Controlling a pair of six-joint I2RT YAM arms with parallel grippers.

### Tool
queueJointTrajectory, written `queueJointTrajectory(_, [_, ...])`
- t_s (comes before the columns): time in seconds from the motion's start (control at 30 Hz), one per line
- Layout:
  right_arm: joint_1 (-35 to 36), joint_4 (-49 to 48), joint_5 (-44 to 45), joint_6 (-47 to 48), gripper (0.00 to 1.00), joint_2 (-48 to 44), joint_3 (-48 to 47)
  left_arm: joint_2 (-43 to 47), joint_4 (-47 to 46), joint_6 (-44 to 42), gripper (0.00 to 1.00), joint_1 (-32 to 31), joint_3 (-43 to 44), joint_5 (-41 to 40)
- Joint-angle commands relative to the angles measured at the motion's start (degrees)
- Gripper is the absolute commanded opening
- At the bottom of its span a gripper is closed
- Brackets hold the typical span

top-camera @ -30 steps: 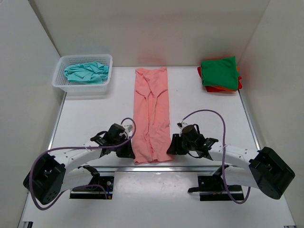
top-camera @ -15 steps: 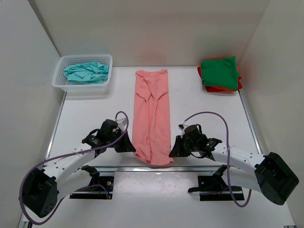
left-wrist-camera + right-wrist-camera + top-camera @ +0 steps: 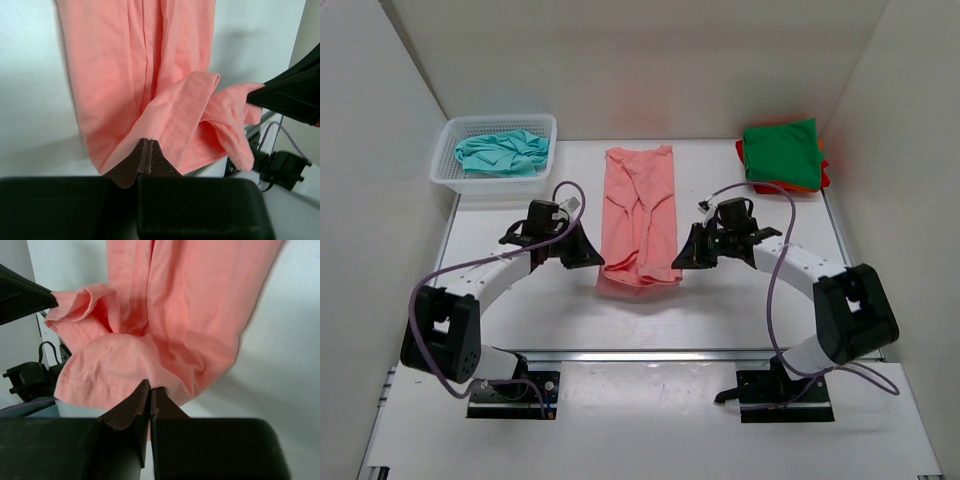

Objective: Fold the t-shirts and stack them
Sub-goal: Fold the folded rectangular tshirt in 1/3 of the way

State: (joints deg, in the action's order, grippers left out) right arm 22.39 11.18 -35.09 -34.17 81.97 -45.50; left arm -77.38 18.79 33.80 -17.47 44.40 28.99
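A salmon pink t-shirt (image 3: 642, 195) lies as a long strip down the middle of the table, its near end lifted and doubled back over itself. My left gripper (image 3: 592, 258) is shut on the left corner of that hem (image 3: 172, 120). My right gripper (image 3: 682, 256) is shut on the right corner (image 3: 115, 375). Both hold the hem above the strip's middle, and the cloth sags between them. A teal t-shirt (image 3: 502, 152) lies crumpled in the white basket (image 3: 496, 184). A green t-shirt (image 3: 781, 152) tops a folded stack with orange and red edges showing beneath.
The basket stands at the far left corner, the folded stack at the far right corner. White walls close in the table on three sides. The metal rail (image 3: 650, 355) and arm bases run along the near edge.
Both grippers moved away from the near edge toward the table's middle, carrying the pink shirt's near hem up and over the strip. The right gripper closed on the cloth.
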Motion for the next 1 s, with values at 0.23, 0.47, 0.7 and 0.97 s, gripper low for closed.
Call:
queueJointTrajectory(0.23, [-5.1,3.2,-5.6,4.6,0.0,17.8,-18.9,-15.0,-8.1,-0.6,0.0,6.2,12.1,3.3])
queueJointTrajectory(0.47, [-9.3,0.7,-5.5,0.9,0.22,26.3,-27.2,-28.8,-14.6,2.6,0.12,7.5,24.1,5.5])
queueJointTrajectory(0.7, [-11.9,-20.0,5.3,-12.1,0.39,18.5,-16.9,-29.8,-44.6,23.9,0.35,12.5,16.2,7.0])
queueJointTrajectory(0.97, [-9.2,-12.0,7.4,-2.4,0.4,13.2,-13.7,-22.0,-40.6,17.6,0.37,9.7,8.5,8.4])
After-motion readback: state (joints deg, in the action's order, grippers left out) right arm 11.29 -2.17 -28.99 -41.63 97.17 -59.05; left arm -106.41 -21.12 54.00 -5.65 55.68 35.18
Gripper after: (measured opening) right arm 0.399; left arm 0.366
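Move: Both hands already pinch the near hem. Its landing place, midway across the t-shirt, is about 12 cm ahead of the left hand, 8 cm to its right and 9 cm below; it is 12 cm ahead of the right hand and 8 cm to its left. The basket stands roughly 33 cm ahead and 27 cm left of the left hand. The green stack lies some 35 cm ahead and 28 cm right of the right hand. Both hands carry the pinched hem about 11 cm forward over the t-shirt, release it, and ease off farther forward. ##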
